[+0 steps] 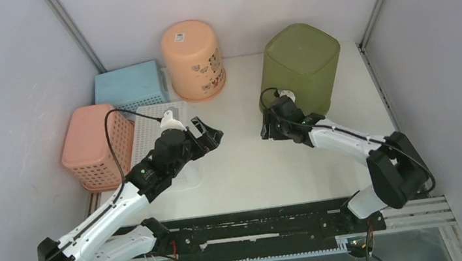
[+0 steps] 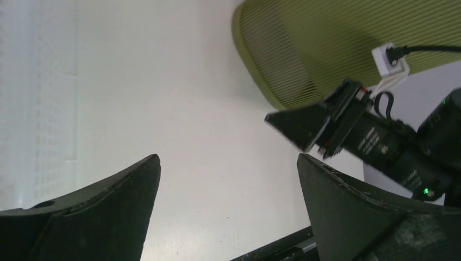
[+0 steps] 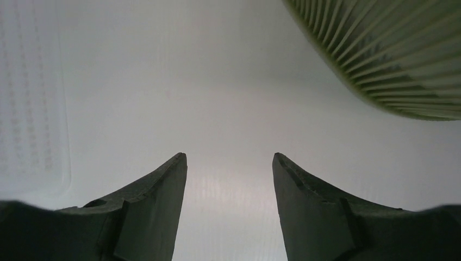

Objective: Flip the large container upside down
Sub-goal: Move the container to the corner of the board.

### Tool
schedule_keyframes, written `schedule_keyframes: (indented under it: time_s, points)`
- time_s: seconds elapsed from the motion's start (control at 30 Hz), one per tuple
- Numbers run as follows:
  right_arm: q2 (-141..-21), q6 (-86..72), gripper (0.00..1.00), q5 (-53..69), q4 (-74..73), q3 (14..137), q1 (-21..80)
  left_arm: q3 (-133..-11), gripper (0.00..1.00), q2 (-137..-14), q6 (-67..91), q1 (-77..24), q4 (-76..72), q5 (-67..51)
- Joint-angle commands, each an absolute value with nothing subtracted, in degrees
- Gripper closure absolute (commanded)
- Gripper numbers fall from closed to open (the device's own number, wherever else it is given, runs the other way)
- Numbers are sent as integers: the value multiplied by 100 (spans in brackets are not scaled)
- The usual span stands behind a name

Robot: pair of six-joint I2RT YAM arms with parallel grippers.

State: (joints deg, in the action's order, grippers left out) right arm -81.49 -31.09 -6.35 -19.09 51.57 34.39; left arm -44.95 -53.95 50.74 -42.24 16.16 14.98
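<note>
The large container [image 1: 303, 66], an olive-green rounded-square bin, stands at the back right of the table with a solid face on top. Its slotted band shows in the left wrist view [image 2: 337, 49] and in the right wrist view [image 3: 391, 60]. My right gripper [image 1: 267, 128] sits just left of the bin's near corner, apart from it. It is open [image 3: 229, 155], with only bare table between its fingers. My left gripper [image 1: 210, 134] hangs over the table's middle, wide open [image 2: 228, 157] and empty, pointing toward the right gripper [image 2: 296, 122].
A peach round bucket [image 1: 193, 59] stands upside down at the back centre. A blue basket [image 1: 130, 86] and a pink basket [image 1: 95, 146] sit at the left. A white perforated tray [image 1: 158, 122] lies under the left arm. Grey walls close in on both sides.
</note>
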Motion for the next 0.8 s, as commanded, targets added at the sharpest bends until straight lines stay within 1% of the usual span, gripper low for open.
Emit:
schedule_keyframes:
  time_s: [0.0, 0.13, 0.4, 0.53, 0.67, 0.77]
  points:
    - [-8791, -3317, 33, -993, -883, 5533, 2786, -4152, 0, -5011, 4825, -3973, 1714, 1453]
    - [-9502, -3330, 33, -833, -608, 5934, 2157, -3974, 0, -4813, 4809, -3767, 1739, 1355]
    - [-10258, -3572, 33, -670, -309, 6458, 1100, -3797, 0, -4471, 4755, -3407, 2113, 1667]
    - [-10546, -3498, 33, -588, -422, 6843, 636, -3742, 0, -4368, 4725, -3143, 2170, 1577]
    - [-10979, -3429, 33, -545, -817, 7546, 181, -3797, 0, -4366, 4702, -3034, 2224, 1446]
    - [-11038, -3520, 33, -554, -1208, 7707, -153, -3870, 0, -4277, 4677, -3016, 2403, 1480]
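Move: The upside-down green container stands close in front of my right hand, its middle about 15 cm ahead, 10 cm to the right and some 6 cm higher. The far right corner of the board is roughly 40 cm ahead and 35 cm right, 9 cm down; the orange bucket is about 30 cm ahead, 23 cm left and 3 cm up. From my left hand the container is some 21 cm ahead, 29 cm right and 6 cm lower. I drive my right hand about 20 cm forward and nearly as far right, dipping a little and swinging some 35 degrees clockwise, with the front of the hand pushing the green container's near side along the board towards the far right corner. The half-open fingers don't close. Meanwhile my open left hand backs off to the left, sinking slightly, over the white basket. ##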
